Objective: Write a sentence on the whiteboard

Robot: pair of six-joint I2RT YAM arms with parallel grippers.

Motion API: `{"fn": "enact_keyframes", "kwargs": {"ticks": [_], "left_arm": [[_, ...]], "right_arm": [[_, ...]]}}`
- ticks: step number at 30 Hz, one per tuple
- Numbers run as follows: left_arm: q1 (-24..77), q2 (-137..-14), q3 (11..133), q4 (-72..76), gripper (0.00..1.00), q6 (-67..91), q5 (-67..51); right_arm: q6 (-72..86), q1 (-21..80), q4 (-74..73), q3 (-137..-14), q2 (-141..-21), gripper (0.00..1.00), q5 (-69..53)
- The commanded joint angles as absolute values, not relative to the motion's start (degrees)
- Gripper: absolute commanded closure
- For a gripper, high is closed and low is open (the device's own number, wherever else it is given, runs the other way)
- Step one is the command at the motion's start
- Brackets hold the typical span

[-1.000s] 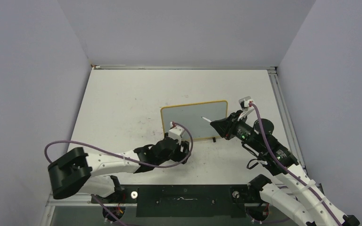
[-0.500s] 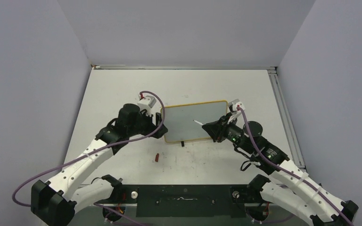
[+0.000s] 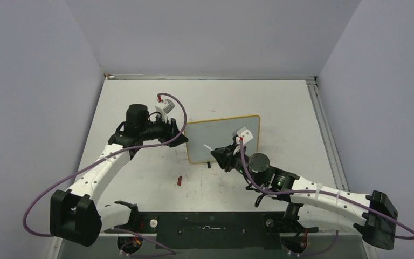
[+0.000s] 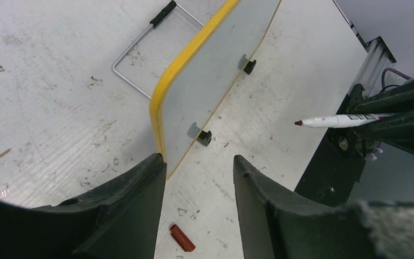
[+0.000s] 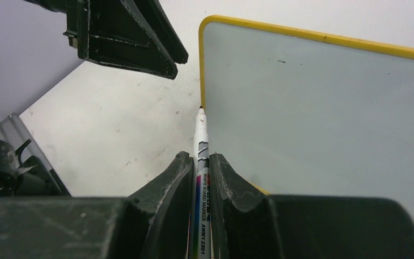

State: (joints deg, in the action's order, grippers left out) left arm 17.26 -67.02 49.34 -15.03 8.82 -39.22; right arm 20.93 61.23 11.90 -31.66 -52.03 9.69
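Observation:
The whiteboard (image 3: 232,135) has a grey-white face and a yellow rim, and it leans on a wire stand (image 4: 143,56) at mid-table. No sentence shows on its face (image 5: 323,102). My left gripper (image 3: 181,138) is open beside the board's left edge. In the left wrist view the board's near corner (image 4: 165,162) lies just inside the left fingertip (image 4: 156,162). My right gripper (image 5: 199,157) is shut on a white marker (image 5: 201,137). The marker's uncapped tip is in the air, clear of the board.
A red marker cap (image 3: 178,180) lies on the scuffed white tabletop (image 3: 140,102) in front of the board, and it also shows between my left fingers (image 4: 182,238). Grey walls enclose the table on three sides. A black base plate (image 3: 210,229) runs along the near edge.
My left arm swung from the front of the board out to its left edge, and its jaws narrowed somewhat. My right arm carried the marker leftward across the board toward the left rim.

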Motion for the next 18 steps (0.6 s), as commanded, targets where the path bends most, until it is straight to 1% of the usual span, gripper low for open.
{"fn": "enact_keyframes", "kwargs": {"ticks": [1, 9, 10, 15, 18], "left_arm": [[16.79, -69.53, 53.17, -8.31, 0.54, 6.89, -46.02], [16.79, -72.58, 52.50, -6.11, 0.67, 7.60, -45.74], [16.79, -72.74, 52.57, -6.21, 0.68, 7.49, -45.39], [16.79, -73.17, 52.38, -6.02, 0.72, 7.45, -42.85], [16.87, -73.79, 52.27, -5.55, 0.74, 7.98, -42.23]], "right_arm": [[18.42, 61.59, 26.44, -30.94, -55.64, 0.95, 16.39], [16.28, 61.85, 31.58, -32.99, -62.98, 0.95, 16.06], [16.07, 61.94, 31.85, -33.23, -63.66, 0.95, 14.02], [14.07, 63.22, 31.73, -35.13, -66.07, 0.95, 17.88], [12.28, 65.50, 30.97, -36.30, -67.50, 0.95, 22.60]]}}
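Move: The whiteboard leans on its stand, its middle about 10 cm ahead of the right hand, 4 cm to its right and some 9 cm lower. The left fingertips are roughly 12 cm left and 8 cm ahead of the right hand, the red cap 13 cm left, 8 cm back and 20 cm below. From the left hand, the board's middle is about 15 cm right, 3 cm ahead and 8 cm below. Right hand carries the marker about 5 cm forward-left towards the whiteboard; left fingers narrow, easing 2 cm forward-right. ##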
